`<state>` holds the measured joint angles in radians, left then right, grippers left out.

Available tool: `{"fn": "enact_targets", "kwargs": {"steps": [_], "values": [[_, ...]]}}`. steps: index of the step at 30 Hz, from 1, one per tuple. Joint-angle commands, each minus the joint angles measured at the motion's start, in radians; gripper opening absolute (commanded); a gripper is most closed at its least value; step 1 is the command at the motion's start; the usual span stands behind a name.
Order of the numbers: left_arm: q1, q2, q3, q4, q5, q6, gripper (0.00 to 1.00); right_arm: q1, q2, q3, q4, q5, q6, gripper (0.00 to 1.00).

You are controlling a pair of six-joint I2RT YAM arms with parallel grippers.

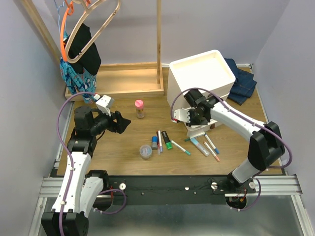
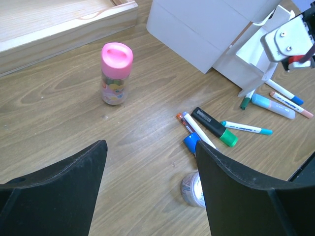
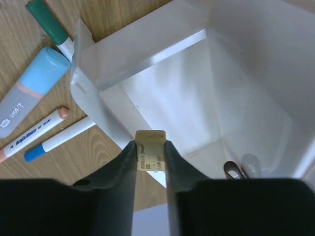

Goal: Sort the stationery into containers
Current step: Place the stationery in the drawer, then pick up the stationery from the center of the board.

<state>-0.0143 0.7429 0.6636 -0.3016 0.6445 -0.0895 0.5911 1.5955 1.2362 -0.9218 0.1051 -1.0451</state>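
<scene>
My right gripper (image 3: 149, 143) is shut on a small tan printed block (image 3: 150, 150), held over the front corner of a pulled-out white drawer (image 3: 147, 61). That drawer (image 1: 199, 130) sticks out from the white unit (image 1: 203, 77). Slim markers (image 3: 37, 132) and the pale blue tube (image 3: 34, 88) lie beside it. My left gripper (image 2: 150, 144) hangs open over bare wood. The pink-capped bottle (image 2: 116, 73) stands upright ahead of it. The clear tub (image 2: 192, 189) sits by its right finger, near the black-and-green marker (image 2: 215, 127).
A brown loop (image 3: 235, 170) lies in the open drawer. The wooden rack base (image 1: 128, 78) runs along the back left, with hangers and clothes (image 1: 81, 49) above it. Folded jeans (image 1: 243, 81) lie right of the unit. More markers (image 1: 181, 148) are scattered mid-table.
</scene>
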Motion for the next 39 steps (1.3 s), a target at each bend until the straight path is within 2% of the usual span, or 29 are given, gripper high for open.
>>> {"fn": "enact_targets", "kwargs": {"steps": [1, 3, 10, 11, 14, 18, 20, 22, 25, 29, 33, 36, 39], "values": [[0.007, 0.0, 0.025, -0.008, 0.009, 0.011, 0.82, -0.007, 0.001, -0.027, 0.066, 0.056, 0.005, 0.47], [0.007, -0.002, 0.024, -0.011, 0.012, 0.011, 0.81, -0.007, -0.006, -0.018, 0.052, 0.045, 0.028, 0.5], [0.005, -0.014, 0.001, 0.016, 0.03, -0.019, 0.81, -0.007, -0.077, 0.012, -0.026, 0.035, 0.068, 0.52], [0.007, -0.016, 0.001, 0.016, 0.03, -0.019, 0.82, -0.007, -0.084, 0.058, -0.06, 0.013, 0.072, 0.52], [0.007, -0.023, 0.007, 0.009, 0.029, -0.019, 0.82, -0.005, -0.106, 0.153, -0.195, -0.175, 0.108, 0.52], [0.005, -0.037, 0.008, -0.007, 0.024, -0.023, 0.82, 0.061, -0.037, 0.348, -0.264, -0.391, 0.38, 0.49], [0.005, -0.043, 0.002, -0.022, 0.011, -0.026, 0.82, 0.123, -0.017, 0.359, -0.218, -0.404, 0.486, 0.49], [0.005, -0.057, -0.004, -0.031, -0.006, -0.02, 0.82, 0.241, 0.001, 0.345, -0.169, -0.395, 0.604, 0.5], [0.007, -0.066, -0.002, -0.057, -0.034, -0.004, 0.82, 0.343, 0.046, 0.339, -0.04, -0.317, 0.758, 0.52], [0.007, -0.074, 0.022, -0.119, -0.088, 0.023, 0.82, 0.345, 0.154, 0.387, 0.008, -0.205, 0.965, 0.62], [0.005, -0.1, 0.034, -0.166, -0.207, 0.036, 0.82, 0.346, 0.267, 0.448, 0.014, -0.258, 1.237, 0.68], [0.005, -0.128, 0.036, -0.185, -0.261, 0.042, 0.82, 0.345, 0.345, 0.494, 0.011, -0.307, 1.336, 0.67], [0.005, -0.143, 0.042, -0.195, -0.296, 0.034, 0.82, 0.34, 0.391, 0.525, 0.006, -0.302, 1.384, 0.6]]}}
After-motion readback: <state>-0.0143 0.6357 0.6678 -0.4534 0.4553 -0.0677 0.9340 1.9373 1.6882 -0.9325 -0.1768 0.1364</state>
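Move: My right hand holds the small tan block over the left front part of the open drawer, whose middle is about 3 cm ahead, 4 cm right and 6 cm down. On the table some 10 cm lower, the green-capped marker is 3 cm left and 7 cm back, the black-green marker 17 cm left and 9 cm back, and the blue glue stick 23 cm left and 11 cm back. From my left hand the drawer is roughly 39 cm right, 8 cm ahead and 17 cm down. I open my right fingers about the block, barely sinking, and let it go, then lift about 10 cm clear of the drawer and swing some 22 cm left and 8 cm back, sinking again to hang open over the loose pens. On the way that hand turns clockwise about 40 degrees and its fingertips swing out to the left. My left hand eases 3 cm left, turning slightly counter-clockwise. ##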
